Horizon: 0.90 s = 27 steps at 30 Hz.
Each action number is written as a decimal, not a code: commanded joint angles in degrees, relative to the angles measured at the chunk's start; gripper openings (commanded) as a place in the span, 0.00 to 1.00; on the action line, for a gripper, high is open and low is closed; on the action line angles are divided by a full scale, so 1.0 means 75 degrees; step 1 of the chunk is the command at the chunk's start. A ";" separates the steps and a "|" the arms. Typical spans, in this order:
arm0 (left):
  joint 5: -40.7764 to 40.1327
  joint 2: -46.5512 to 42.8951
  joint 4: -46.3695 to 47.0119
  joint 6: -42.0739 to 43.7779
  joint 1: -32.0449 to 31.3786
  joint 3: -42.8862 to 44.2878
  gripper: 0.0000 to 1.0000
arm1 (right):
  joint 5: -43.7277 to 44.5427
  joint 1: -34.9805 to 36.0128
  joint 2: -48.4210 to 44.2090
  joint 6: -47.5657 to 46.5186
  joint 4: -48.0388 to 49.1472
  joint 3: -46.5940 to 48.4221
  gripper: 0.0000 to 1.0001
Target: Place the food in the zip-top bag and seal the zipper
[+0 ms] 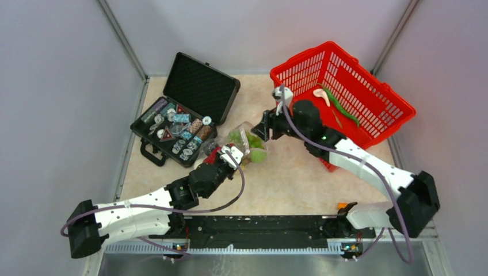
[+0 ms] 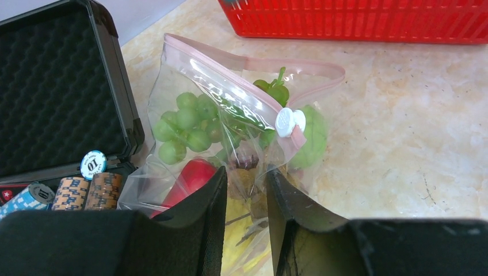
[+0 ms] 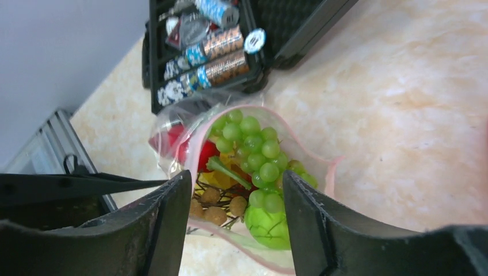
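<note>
The zip-top bag (image 1: 244, 144) lies between the black case and the red basket, mouth open. Through its clear plastic the left wrist view shows green grapes (image 2: 187, 123), a green pear-like fruit (image 2: 313, 138), a red piece (image 2: 193, 175) and the yellow leafy bunch (image 2: 247, 241). The pink zipper (image 2: 230, 81) carries a white slider (image 2: 289, 122). My left gripper (image 2: 246, 184) is part open beside the bag. Just above the open mouth my right gripper (image 3: 235, 178) hangs open, looking down on grapes (image 3: 253, 149), brown bits (image 3: 216, 213) and the zipper rim (image 3: 193, 150).
An open black case (image 1: 190, 109) holding several round chips stands just left of the bag. The red basket (image 1: 345, 86) sits tilted at the back right with a green strip and a pale piece inside. Grey walls close in the table on three sides.
</note>
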 commanded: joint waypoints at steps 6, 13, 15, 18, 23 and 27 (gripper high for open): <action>-0.0111 -0.0138 0.0343 -0.0118 -0.0008 -0.0037 0.33 | 0.1609 -0.0267 -0.0380 0.1794 -0.1921 -0.0212 0.55; 0.0023 -0.0031 0.0251 -0.0187 -0.0006 -0.0028 0.33 | 0.2167 -0.0263 0.0415 0.2105 -0.1769 -0.0425 0.51; 0.0057 -0.0035 0.0228 -0.0222 -0.0006 -0.0028 0.33 | 0.2099 -0.0258 0.0614 0.2114 -0.1760 -0.0362 0.49; 0.0076 -0.0061 0.0239 -0.0249 -0.0011 -0.0049 0.33 | 0.2101 -0.0268 0.0798 0.2084 -0.1597 -0.0402 0.42; 0.0099 -0.0066 0.0214 -0.0262 -0.0010 -0.0041 0.33 | 0.1411 -0.0268 0.0871 0.1937 -0.0811 -0.0675 0.22; 0.0122 -0.0145 0.0101 -0.0317 -0.0011 -0.0006 0.34 | 0.1310 -0.0264 0.0969 0.1528 -0.0758 -0.0555 0.02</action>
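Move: The right hand is above the open bag; the right-hand side of its mouth lies about 5 cm to the right, 11 cm below and nearly level fore and aft. The green grapes are around 4 cm to its left and 14 cm down; the round green fruit is some 4 cm back and 16 cm down. The red basket's middle is about 30 cm right and 16 cm farther out. From the left hand, that stretch of rim lies roughly 8 cm ahead, 9 cm right and slightly lower. Out to its right, with a brief rise of about 3 cm, then steeply down, the right hand comes to the right side of the bag's mouth, ending some 11 cm lower. The fingers tip downward and the wrist swings clockwise about 20 degrees; low down, they shut from half open, pinching the pink rim while easing a centimetre back left. The left hand stays put, its part-open fingers still around the bag's near side. ##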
